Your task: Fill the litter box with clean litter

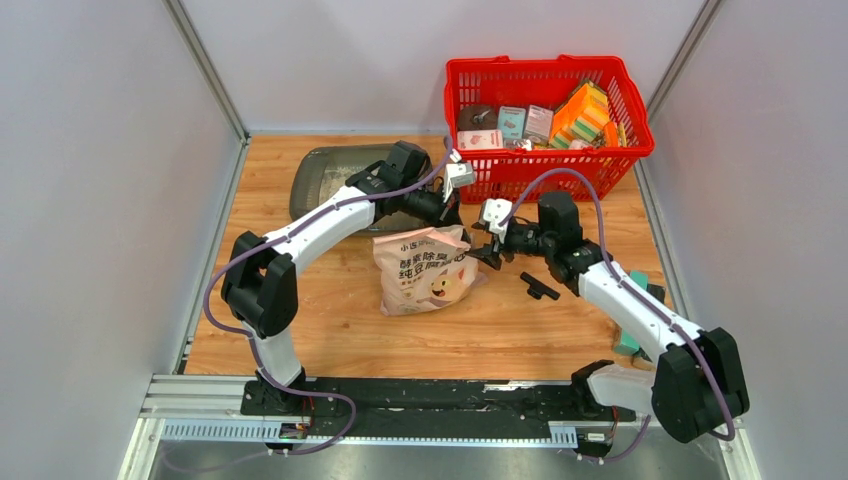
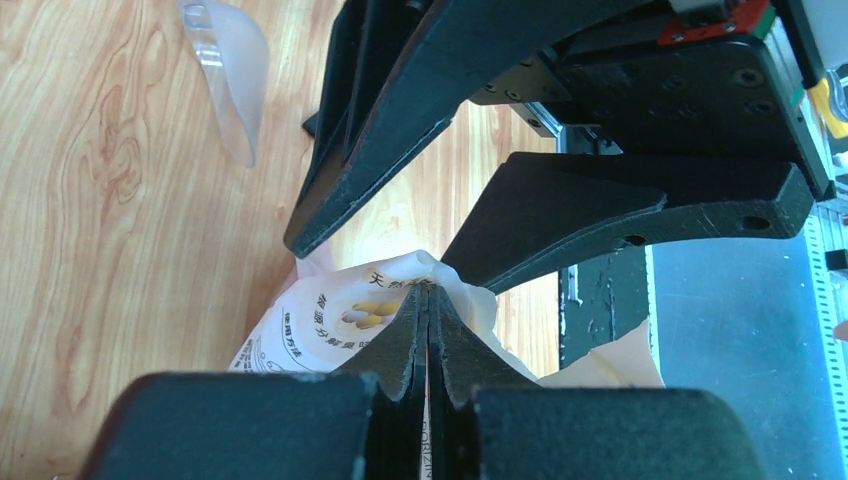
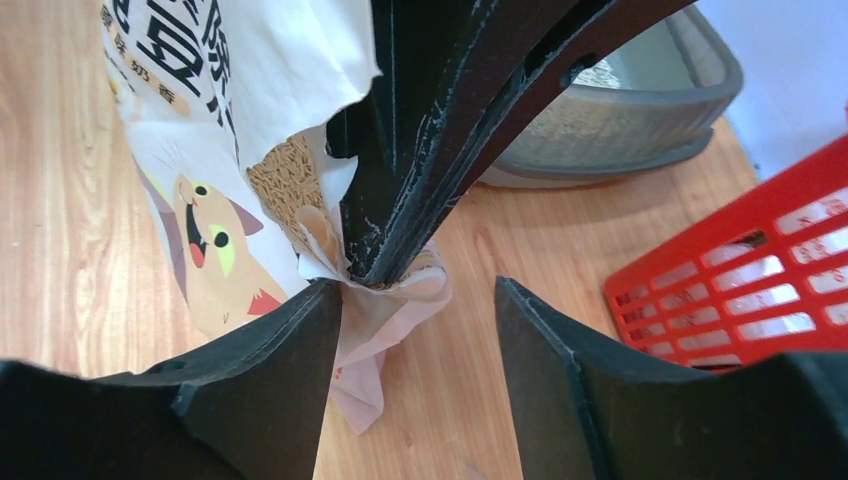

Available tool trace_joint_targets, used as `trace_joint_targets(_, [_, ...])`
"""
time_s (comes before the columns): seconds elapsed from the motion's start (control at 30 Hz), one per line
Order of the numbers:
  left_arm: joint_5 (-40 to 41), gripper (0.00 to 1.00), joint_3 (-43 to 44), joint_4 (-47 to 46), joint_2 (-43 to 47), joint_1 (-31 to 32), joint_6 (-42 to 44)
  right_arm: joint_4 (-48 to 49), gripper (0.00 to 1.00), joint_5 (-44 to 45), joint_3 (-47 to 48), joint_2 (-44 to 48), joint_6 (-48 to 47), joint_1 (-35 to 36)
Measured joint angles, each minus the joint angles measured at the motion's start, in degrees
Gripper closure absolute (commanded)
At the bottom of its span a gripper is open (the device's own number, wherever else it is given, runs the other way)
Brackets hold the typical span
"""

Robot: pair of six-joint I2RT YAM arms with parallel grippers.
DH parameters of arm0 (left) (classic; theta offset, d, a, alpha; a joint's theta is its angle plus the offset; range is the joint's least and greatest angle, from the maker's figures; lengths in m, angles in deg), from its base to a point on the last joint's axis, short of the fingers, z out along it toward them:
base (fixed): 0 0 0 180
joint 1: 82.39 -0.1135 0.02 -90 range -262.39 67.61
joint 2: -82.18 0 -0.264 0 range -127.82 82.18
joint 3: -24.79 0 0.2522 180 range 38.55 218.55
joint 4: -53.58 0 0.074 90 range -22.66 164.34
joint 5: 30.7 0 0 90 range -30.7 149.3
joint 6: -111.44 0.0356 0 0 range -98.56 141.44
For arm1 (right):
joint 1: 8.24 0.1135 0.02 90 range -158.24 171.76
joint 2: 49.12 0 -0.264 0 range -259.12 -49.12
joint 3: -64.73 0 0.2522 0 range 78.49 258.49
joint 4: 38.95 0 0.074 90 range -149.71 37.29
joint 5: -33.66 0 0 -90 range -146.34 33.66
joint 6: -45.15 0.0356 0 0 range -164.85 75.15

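Observation:
The pinkish-cream litter bag with a cartoon cat lies on the wooden table. My left gripper is shut on the bag's top corner; in the left wrist view its jaws pinch the bag's edge. My right gripper is open just right of that corner. In the right wrist view the crumpled corner sits between its fingers, against the left one. Brownish granules show in the torn opening. The dark grey litter box stands behind the left arm, with some pale litter inside.
A red basket full of boxes stands at the back right, close to both grippers. A small black object lies right of the bag. Teal items lie near the right arm. A translucent scoop lies on the wood.

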Motion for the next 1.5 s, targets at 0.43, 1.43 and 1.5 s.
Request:
trace_joint_targets(0.43, [-1.03,1.0,0.2,2.69,-0.35,0.07,1.03,-2.82,0.47,-12.85,2.93,-5.29,2.12,-1.11])
trace_joint_targets(1.43, [-4.66,1.0,3.06,6.78,-2.23,-1.62,2.51,8.66,0.73,-17.05,1.4,-8.96,16.31,-1.42])
trace_joint_targets(1.5, [-4.83,1.0,3.06,7.04,-2.27,-1.79,2.49,9.88,0.78,-17.18,0.85,-8.96,18.84,-1.42])
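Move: My left fingers are already shut on the litter bag's rim. The folded rim that my right hand wants lies about 3 cm to its left and 2 cm back, nearly level with it. The bag's body hangs some 10 cm left and 5 cm back of my right hand, about 9 cm lower. The black clip is about 15 cm right, 3 cm back and 18 cm below. The litter box sits roughly 18 cm ahead, 26 cm left and 15 cm below. I bring my half-open right hand about 3 cm left and some 2 cm back, easing forward a little midway, until its fingers sit around the folded rim beside my left fingertips. I roll it about 20 degrees, upper side forward, and close the fingers to under half their gap at the start. My left hand keeps its shut pinch on the rim, almost still. ##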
